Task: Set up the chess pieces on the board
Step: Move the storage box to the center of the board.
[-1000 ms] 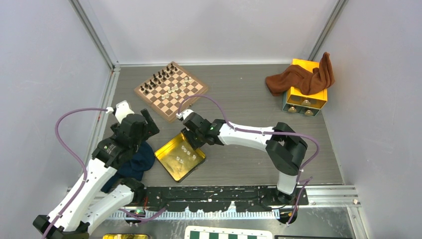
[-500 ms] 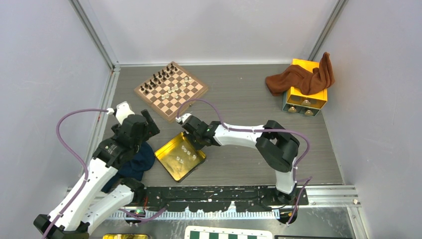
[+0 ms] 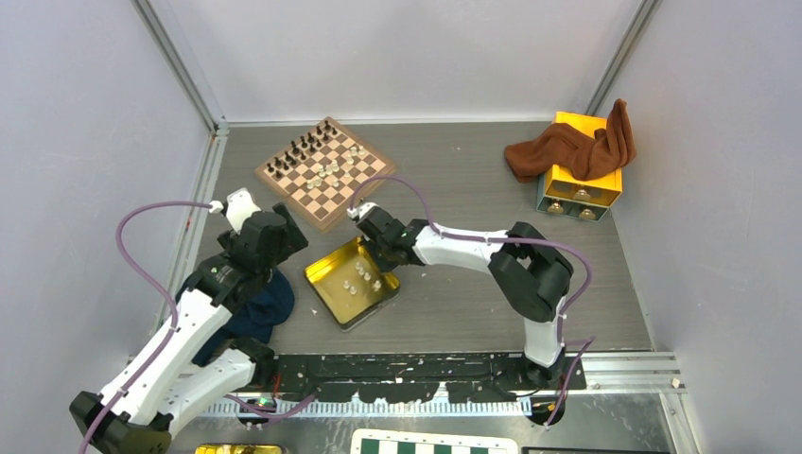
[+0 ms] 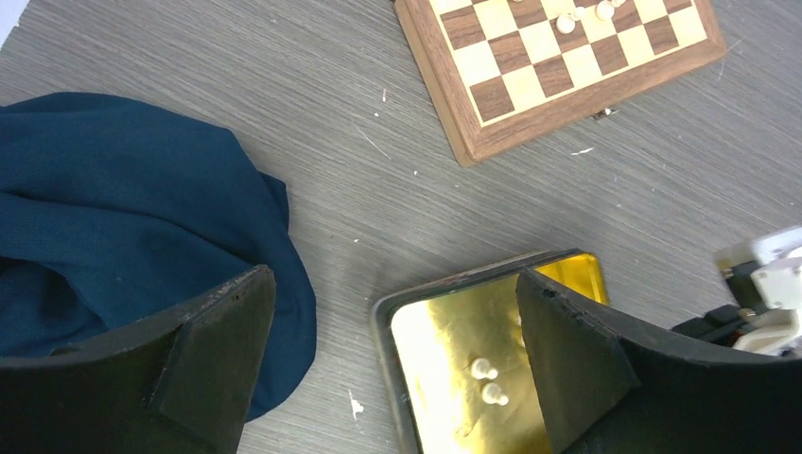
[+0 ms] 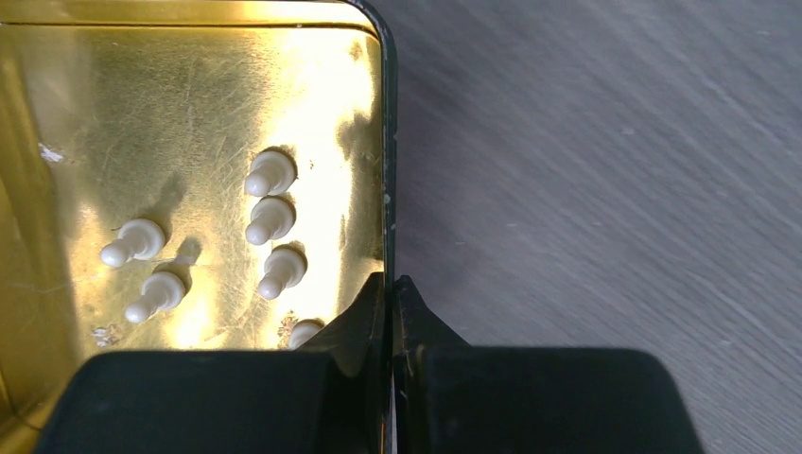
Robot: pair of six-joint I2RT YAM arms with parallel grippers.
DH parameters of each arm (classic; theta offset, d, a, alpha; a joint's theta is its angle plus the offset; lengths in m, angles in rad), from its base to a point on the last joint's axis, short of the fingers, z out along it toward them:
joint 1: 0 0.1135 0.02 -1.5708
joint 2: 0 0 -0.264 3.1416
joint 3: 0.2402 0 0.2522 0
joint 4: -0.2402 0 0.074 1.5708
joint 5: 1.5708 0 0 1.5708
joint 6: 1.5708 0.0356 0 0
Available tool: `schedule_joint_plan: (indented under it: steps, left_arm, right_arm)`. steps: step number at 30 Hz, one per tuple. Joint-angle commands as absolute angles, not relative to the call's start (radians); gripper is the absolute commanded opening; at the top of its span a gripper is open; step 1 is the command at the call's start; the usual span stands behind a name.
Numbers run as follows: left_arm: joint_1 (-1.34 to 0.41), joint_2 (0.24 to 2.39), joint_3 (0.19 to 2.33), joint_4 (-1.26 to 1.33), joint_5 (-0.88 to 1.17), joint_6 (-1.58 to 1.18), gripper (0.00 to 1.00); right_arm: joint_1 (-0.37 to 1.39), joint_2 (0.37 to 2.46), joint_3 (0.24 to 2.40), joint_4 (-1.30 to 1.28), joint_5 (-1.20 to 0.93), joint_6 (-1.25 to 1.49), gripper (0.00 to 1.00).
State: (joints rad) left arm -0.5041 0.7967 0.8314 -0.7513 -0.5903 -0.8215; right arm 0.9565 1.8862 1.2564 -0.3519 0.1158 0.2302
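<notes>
The wooden board [image 3: 318, 222] lies at the back left, carrying dark pieces [image 3: 298, 151] and cream pieces [image 3: 336, 163]; its near corner [image 4: 454, 113] shows in the left wrist view. Several cream pawns [image 5: 270, 219] lie in a gold tray [image 5: 388, 189], also seen from above as pawns [image 3: 362, 274] in the tray [image 3: 322, 288]. My right gripper [image 5: 390, 284] is shut on the tray's right rim, one finger inside and one outside; from above the right gripper [image 3: 385, 265] sits at the tray's far right edge. My left gripper [image 4: 392, 279] hangs open above the tray's far-left corner [image 4: 383, 326], holding nothing.
A dark blue cloth [image 4: 123, 208] lies left of the tray, under the left arm [image 3: 255, 307]. A yellow box [image 3: 605, 184] draped with a brown cloth [image 3: 567, 147] stands at the back right. A green-and-white checkered board [image 3: 435, 443] pokes in at the bottom edge.
The right gripper has closed onto the tray's rim, and the tray has shifted a little toward the board and to the right. The left arm has edged right and forward, still open.
</notes>
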Motion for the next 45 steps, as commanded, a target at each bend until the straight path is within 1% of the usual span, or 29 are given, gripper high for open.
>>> schedule_joint_plan:
  steps: [1, 10, 19, 23, 27, 30, 38, 45]
  left_arm:
    - [-0.508, 0.844, 0.857, -0.66, -0.637, -0.823, 0.99]
    - [-0.508, 0.942, 0.898, -0.577, -0.658, -0.763, 1.0]
    - [-0.508, 1.011, 0.923, -0.55, -0.653, -0.73, 1.0]
    - [-0.507, 1.014, 0.922, -0.548, -0.651, -0.723, 1.0]
    - [-0.506, 1.011, 0.916, -0.552, -0.651, -0.721, 1.0]
    - [-0.506, 1.009, 0.914, -0.561, -0.656, -0.725, 1.0]
    - [-0.505, 1.009, 0.903, -0.576, -0.681, -0.729, 1.0]
    - [-0.463, 1.069, 0.893, -0.566, -0.672, -0.77, 1.0]
  right_arm:
    - [0.886, 1.792, 1.266, -0.361, 0.168, 0.251, 0.01]
    - [0.68, 1.74, 1.254, -0.388, 0.218, 0.249, 0.01]
    - [0.385, 1.781, 1.283, -0.369, 0.218, 0.243, 0.01]
    - [0.281, 1.857, 1.373, -0.381, 0.23, 0.243, 0.01]
    - [0.215, 1.959, 1.515, -0.421, 0.239, 0.243, 0.01]
    - [0.185, 2.039, 1.631, -0.458, 0.252, 0.241, 0.01]
    - [0.102, 2.184, 1.819, -0.497, 0.254, 0.259, 0.01]
    - [0.053, 2.26, 1.924, -0.535, 0.249, 0.258, 0.01]
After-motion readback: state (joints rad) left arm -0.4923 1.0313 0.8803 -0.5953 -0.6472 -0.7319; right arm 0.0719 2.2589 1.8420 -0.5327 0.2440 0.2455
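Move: The storage box with the white pawns is already pinched by its rim in the right fingers, its middle some 7 cm back and 8 cm left of them. The clear table it is taken to lies about 30 cm ahead and 28 cm right; beyond it, the drawer unit stands some 29 cm ahead and 57 cm right. The chessboard is 26 cm ahead, 17 cm left. From the left hand, that clear spot is roughly 28 cm ahead, 52 cm right and 18 cm down. The storage box, still pinched by its rim, is carried by the right arm about 35 cm right and nearly 30 cm forward, away from the chessboard to the brown cloth's left end; the hand rises a little early on, sinks again late, and swings the box some 55 degrees clockwise. The left hand, empty and open, edges forward towards the board. ##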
